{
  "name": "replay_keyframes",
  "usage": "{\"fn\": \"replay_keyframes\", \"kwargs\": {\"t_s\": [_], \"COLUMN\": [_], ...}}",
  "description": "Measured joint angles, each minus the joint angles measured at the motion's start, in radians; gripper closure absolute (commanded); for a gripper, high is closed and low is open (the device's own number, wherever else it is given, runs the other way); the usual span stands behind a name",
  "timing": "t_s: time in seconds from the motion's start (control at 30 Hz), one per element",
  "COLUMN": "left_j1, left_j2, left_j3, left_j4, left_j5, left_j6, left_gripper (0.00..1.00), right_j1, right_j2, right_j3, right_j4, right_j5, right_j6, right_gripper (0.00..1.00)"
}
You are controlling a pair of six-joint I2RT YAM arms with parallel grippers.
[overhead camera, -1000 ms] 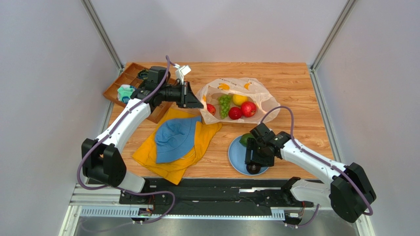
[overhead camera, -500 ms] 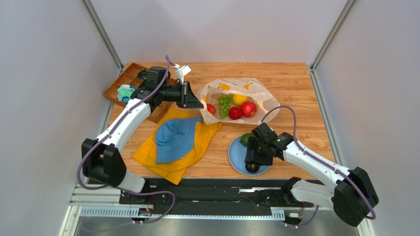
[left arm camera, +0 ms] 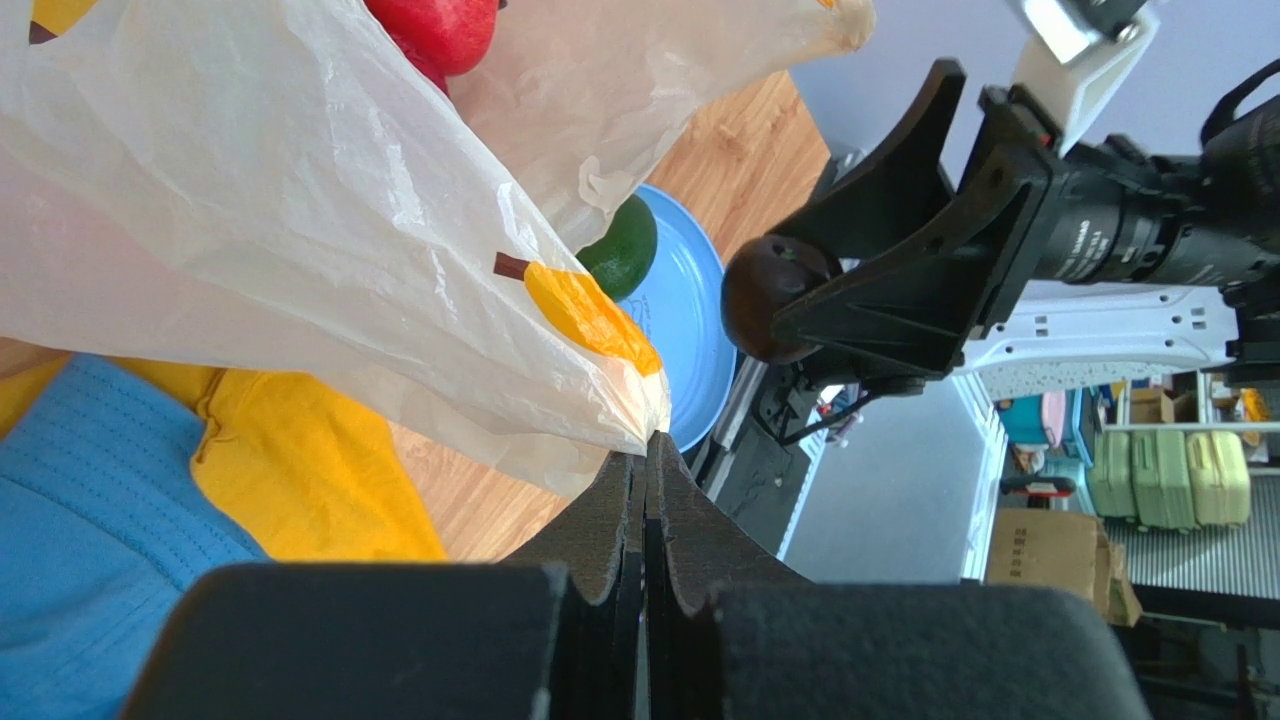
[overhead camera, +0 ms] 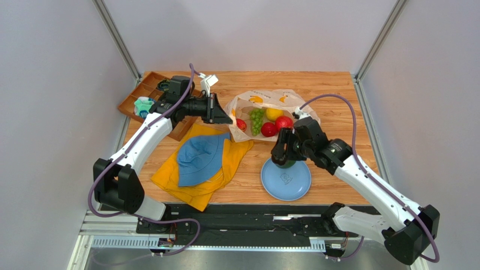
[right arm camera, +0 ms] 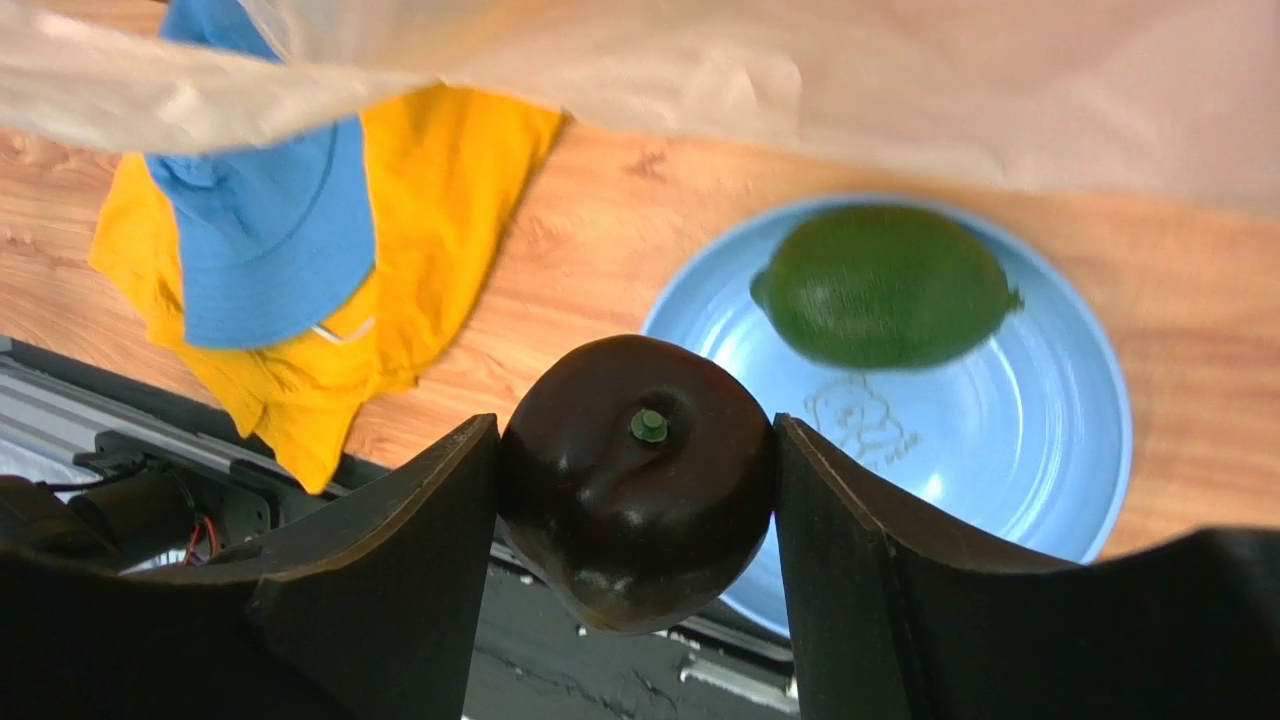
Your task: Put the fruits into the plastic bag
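Note:
The cream plastic bag (overhead camera: 293, 101) with printed bananas lies open at mid-table. Inside it are a yellow lemon (overhead camera: 274, 113), green grapes (overhead camera: 257, 120) and red round fruits (overhead camera: 283, 122). My left gripper (overhead camera: 224, 116) is shut on the bag's left rim, and its jaws pinch the film (left arm camera: 649, 440) and hold the mouth up. My right gripper (right arm camera: 634, 435) is shut on the dark purple plum (right arm camera: 639, 480), in the air over the blue plate's (right arm camera: 1037, 435) far edge, just short of the bag. The green oval fruit (right arm camera: 884, 285) lies on the plate.
A blue hat (overhead camera: 198, 159) rests on a yellow cloth (overhead camera: 228, 163) left of the plate (overhead camera: 293, 183). A wooden tray (overhead camera: 147, 93) with small items stands at the back left. The table's near edge and metal rail run below the plate.
My right gripper has lifted the plum off the plate and carried it up and toward the bag. The left gripper and the bag have not moved.

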Motion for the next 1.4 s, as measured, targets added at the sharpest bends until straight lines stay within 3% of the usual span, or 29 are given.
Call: {"fn": "replay_keyframes", "kwargs": {"t_s": [0.6, 0.83, 0.9, 1.03, 1.13, 1.23, 1.4], "left_j1": [0.0, 0.0, 0.0, 0.0, 0.0, 0.0, 0.0], "left_j2": [0.0, 0.0, 0.0, 0.0, 0.0, 0.0, 0.0], "left_j3": [0.0, 0.0, 0.0, 0.0, 0.0, 0.0, 0.0], "left_j4": [0.001, 0.003, 0.003, 0.003, 0.003, 0.004, 0.004], "left_j5": [0.005, 0.007, 0.007, 0.007, 0.008, 0.008, 0.008], "left_j6": [0.0, 0.0, 0.0, -0.001, -0.001, -0.001, -0.001], "left_gripper": [1.0, 1.0, 1.0, 1.0, 1.0, 1.0, 1.0], "right_j1": [-0.054, -0.054, -0.054, -0.054, -0.054, -0.054, -0.054], "right_j2": [0.473, 0.64, 0.665, 0.684, 0.697, 0.711, 0.719], "right_j3": [0.336, 0.369, 0.37, 0.371, 0.381, 0.39, 0.392], "right_j4": [0.266, 0.311, 0.313, 0.314, 0.315, 0.314, 0.314], "right_j5": [0.063, 0.059, 0.051, 0.036, 0.028, 0.021, 0.02], "right_j6": [-0.163, -0.168, -0.167, -0.164, -0.162, -0.161, -0.163], "right_gripper": [0.6, 0.59, 0.56, 0.29, 0.19, 0.13, 0.15]}}
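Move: The right hand holds the dark fruit. The spot it heads for, in the near left part of the open bag, lies about 17 cm ahead, 8 cm left and 13 cm lower. The grapes lie roughly 21 cm ahead and 7 cm left, the nearer red fruit 18 cm ahead and 3 cm left; the avocado on the plate is some 4 cm ahead, 2 cm right, 13 cm below. From the left hand the spot is about 5 cm ahead, 7 cm right, 22 cm down. Keeping the dark fruit pinched, the right hand swings forward and left over the bag's near rim, some 16 cm forward and 8 cm left, first rising about 3 cm. It then sinks roughly 8 cm into the bag, opens its fingers wider and lets go of the fruit. The left hand stays put, still pinching the bag's rim. ##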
